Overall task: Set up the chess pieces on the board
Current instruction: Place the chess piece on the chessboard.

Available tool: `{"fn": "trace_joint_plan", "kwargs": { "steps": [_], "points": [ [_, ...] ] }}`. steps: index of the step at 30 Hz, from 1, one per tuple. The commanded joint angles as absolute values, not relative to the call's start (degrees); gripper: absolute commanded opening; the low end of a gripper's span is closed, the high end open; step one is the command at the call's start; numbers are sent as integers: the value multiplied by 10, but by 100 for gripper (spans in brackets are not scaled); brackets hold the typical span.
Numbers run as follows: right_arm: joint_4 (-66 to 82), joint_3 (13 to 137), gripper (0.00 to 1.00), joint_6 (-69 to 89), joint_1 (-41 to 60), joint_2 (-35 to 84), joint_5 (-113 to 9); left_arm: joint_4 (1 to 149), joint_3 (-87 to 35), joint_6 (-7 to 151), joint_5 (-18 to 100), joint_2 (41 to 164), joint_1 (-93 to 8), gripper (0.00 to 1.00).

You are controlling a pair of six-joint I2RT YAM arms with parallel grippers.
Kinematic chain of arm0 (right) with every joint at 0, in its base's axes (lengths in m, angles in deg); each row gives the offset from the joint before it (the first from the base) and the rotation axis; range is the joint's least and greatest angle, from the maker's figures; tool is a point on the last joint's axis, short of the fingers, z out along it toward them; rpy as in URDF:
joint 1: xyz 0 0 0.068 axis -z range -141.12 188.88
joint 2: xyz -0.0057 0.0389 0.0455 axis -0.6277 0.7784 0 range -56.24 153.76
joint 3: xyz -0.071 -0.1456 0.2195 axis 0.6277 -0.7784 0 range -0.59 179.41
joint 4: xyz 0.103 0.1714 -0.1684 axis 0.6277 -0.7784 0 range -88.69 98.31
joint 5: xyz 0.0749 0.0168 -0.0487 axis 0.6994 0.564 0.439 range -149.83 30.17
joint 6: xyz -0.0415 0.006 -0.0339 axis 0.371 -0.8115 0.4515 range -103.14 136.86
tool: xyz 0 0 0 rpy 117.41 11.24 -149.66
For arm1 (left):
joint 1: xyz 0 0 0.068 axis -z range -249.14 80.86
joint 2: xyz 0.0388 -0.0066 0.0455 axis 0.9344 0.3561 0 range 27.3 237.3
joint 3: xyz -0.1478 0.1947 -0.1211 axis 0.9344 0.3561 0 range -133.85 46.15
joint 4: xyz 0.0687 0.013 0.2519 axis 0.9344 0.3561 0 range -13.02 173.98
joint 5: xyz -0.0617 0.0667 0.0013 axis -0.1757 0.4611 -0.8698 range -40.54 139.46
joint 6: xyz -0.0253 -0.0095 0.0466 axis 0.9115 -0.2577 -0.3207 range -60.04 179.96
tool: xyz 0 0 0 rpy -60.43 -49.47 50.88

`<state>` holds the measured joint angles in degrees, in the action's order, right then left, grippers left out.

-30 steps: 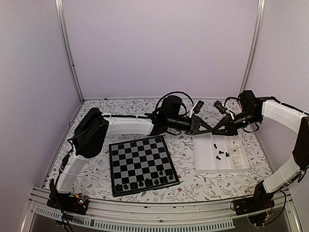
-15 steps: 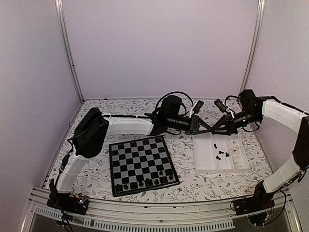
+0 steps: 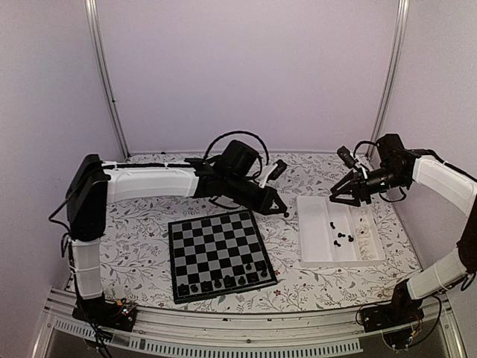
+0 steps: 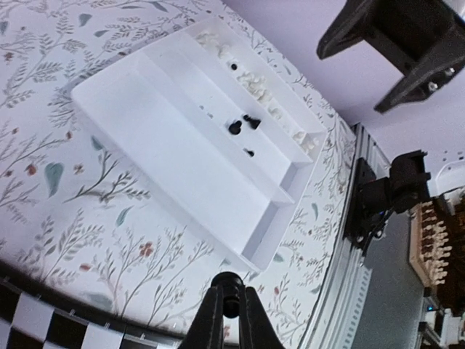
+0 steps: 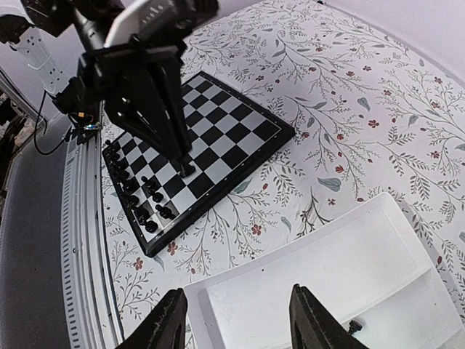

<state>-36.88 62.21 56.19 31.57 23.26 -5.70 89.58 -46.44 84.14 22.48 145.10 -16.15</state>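
The board [image 3: 218, 250] lies flat at centre front, with several black chess pieces [image 3: 223, 282] along its near rows. My left gripper [image 3: 282, 212] hangs between the board's far right corner and the white tray [image 3: 313, 237]. It is shut on one black chess piece [image 4: 231, 288], held by the fingertips [image 4: 211, 320] over the floral cloth. My right gripper [image 3: 341, 196] hovers over the tray's far end, open and empty, with its fingers [image 5: 167, 323] spread over the tray's corner [image 5: 305, 291]. More black pieces [image 3: 340, 239] lie in the tray.
Pale cream pieces [image 3: 364, 239] fill the tray's right compartment. The left arm [image 3: 149, 181] stretches across the table behind the board. Metal rails [image 3: 246, 321] run along the near edge. In the right wrist view the left gripper [image 5: 156, 109] is seen against the board [image 5: 218, 131].
The two grippers met over the tray's far end. The left shut on a black piece and pulled left toward the board. The right opened and rose slightly in place.
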Motion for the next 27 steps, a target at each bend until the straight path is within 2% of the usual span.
{"fn": "trace_joint_plan", "kwargs": {
  "steps": [1, 12, 18, 27],
  "points": [
    [-345, 607, 50, 548, 319, 230, -63, 1033, -382, 745, 349, 1344, -166, 8],
    [-344, 610, 50, 544, 319, 243, -66, 1105, -188, 765, 405, 1187, -152, 8],
    [-346, 608, 50, 544, 319, 238, -67, 1113, -149, 748, 393, 1180, -126, 8],
    [-349, 607, 49, 545, 319, 233, -72, 1095, -155, 746, 402, 1215, -106, 8]
  ]
}}
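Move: The left hand, already gripping a black pawn, is bound for the empty second-row square about 12 cm back, 16 cm left and 13 cm below. From this hand the nearest second-row pawn stands about 12 cm back, 13 cm left; the back-row piece behind the square is 15 cm back, 16 cm left. The white tray's middle is 13 cm right, 1 cm back. From the right hand, the square lies 12 cm back, 28 cm left, 19 cm below. Left hand carries the pawn 17 cm left, 11 back and 8 down over the second row, tipping fingers 30 degrees steeper. ##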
